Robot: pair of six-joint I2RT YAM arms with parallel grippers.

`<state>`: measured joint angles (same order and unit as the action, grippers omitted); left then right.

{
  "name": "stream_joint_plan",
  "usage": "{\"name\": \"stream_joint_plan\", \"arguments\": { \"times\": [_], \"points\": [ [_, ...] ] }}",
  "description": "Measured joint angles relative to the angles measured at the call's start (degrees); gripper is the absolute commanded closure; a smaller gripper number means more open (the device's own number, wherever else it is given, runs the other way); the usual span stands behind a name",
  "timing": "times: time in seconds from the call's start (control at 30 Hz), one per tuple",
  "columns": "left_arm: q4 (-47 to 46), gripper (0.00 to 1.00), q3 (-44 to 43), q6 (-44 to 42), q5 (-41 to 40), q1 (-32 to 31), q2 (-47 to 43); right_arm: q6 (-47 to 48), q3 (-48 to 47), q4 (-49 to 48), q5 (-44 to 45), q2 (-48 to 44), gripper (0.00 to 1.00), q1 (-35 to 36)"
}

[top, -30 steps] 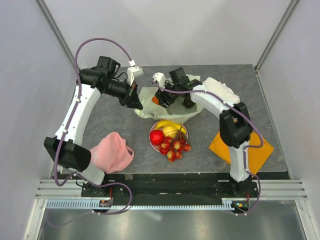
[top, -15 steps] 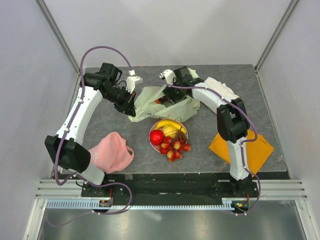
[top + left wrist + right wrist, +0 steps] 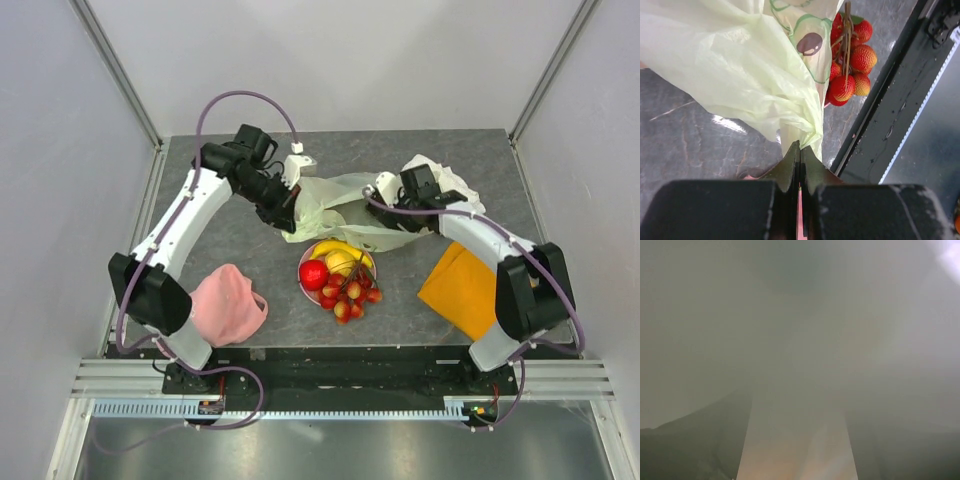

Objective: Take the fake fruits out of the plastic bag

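The pale yellow-green plastic bag (image 3: 345, 205) lies stretched behind the pink plate (image 3: 304, 287). My left gripper (image 3: 291, 206) is shut on the bag's left edge; in the left wrist view the film (image 3: 740, 60) bunches at the closed tips (image 3: 800, 148). My right gripper (image 3: 380, 200) is pushed into the bag's right side. Its view is fogged by film, with two dark fingers (image 3: 695, 440) standing wide apart. On the plate lie a banana (image 3: 338, 247), a red apple (image 3: 313, 273) and a berry cluster (image 3: 350, 296) (image 3: 847, 75). Whether any fruit is inside the bag I cannot tell.
A pink cap (image 3: 228, 305) lies at the front left. An orange cloth (image 3: 462, 290) lies at the front right. A white cloth (image 3: 445, 178) sits behind the right wrist. The table's dark front edge (image 3: 880, 120) runs close to the berries.
The right gripper has shifted to the right, and the bag has been drawn out rightward with it. The right arm has swung outward, its elbow now over the orange cloth.
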<state>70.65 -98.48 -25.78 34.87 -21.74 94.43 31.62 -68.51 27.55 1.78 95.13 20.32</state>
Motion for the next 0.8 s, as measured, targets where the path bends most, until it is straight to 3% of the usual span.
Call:
{"name": "stream_joint_plan", "arguments": {
  "times": [0.13, 0.33, 0.7, 0.8],
  "points": [
    [0.35, 0.99, 0.00, 0.00, -0.44, -2.40, 3.50, 1.27, 5.46, 0.09, -0.81, -5.27, 0.17, 1.97],
    [0.55, 0.98, 0.02, -1.16, 0.72, -2.36, 1.99, 0.17, 5.22, -2.29, -2.23, -5.20, 0.17, 1.81],
    [1.03, 0.98, 3.04, -4.61, 2.01, -6.54, -2.45, -2.93, -9.29, -8.07, -0.74, 11.67, 0.18, 1.79],
    [1.16, 0.99, 3.74, -5.07, 1.14, -7.06, -2.45, -3.48, -12.66, -8.39, 0.31, 15.98, 0.14, 1.70]
  ]
}}
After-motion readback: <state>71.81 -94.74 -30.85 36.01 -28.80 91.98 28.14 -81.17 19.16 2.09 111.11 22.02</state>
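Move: My right hand sits low in the right end of the plastic bag; the bag's middle lies about 10 cm to its left, some 4 cm ahead and 3 cm lower. The white cloth is roughly 10 cm to that hand's right and 7 ahead, the plate of fruit 12 cm to its left and 13 back. From my left hand, which holds the bag's left end high, the plate is about 12 cm right, 4 back and 19 below, and the bag's middle 13 right and 9 ahead. I draw my right hand back some 3 cm inside the bag, then push it about 10 cm forward and a little left towards the bag's far side, dipping at the end, its fingers staying wide open. My left hand keeps its pinch on the bag's left end, bobs down and up, then hauls that end about 4 cm back and slightly right towards the plate, turning some 10 degrees clockwise. ##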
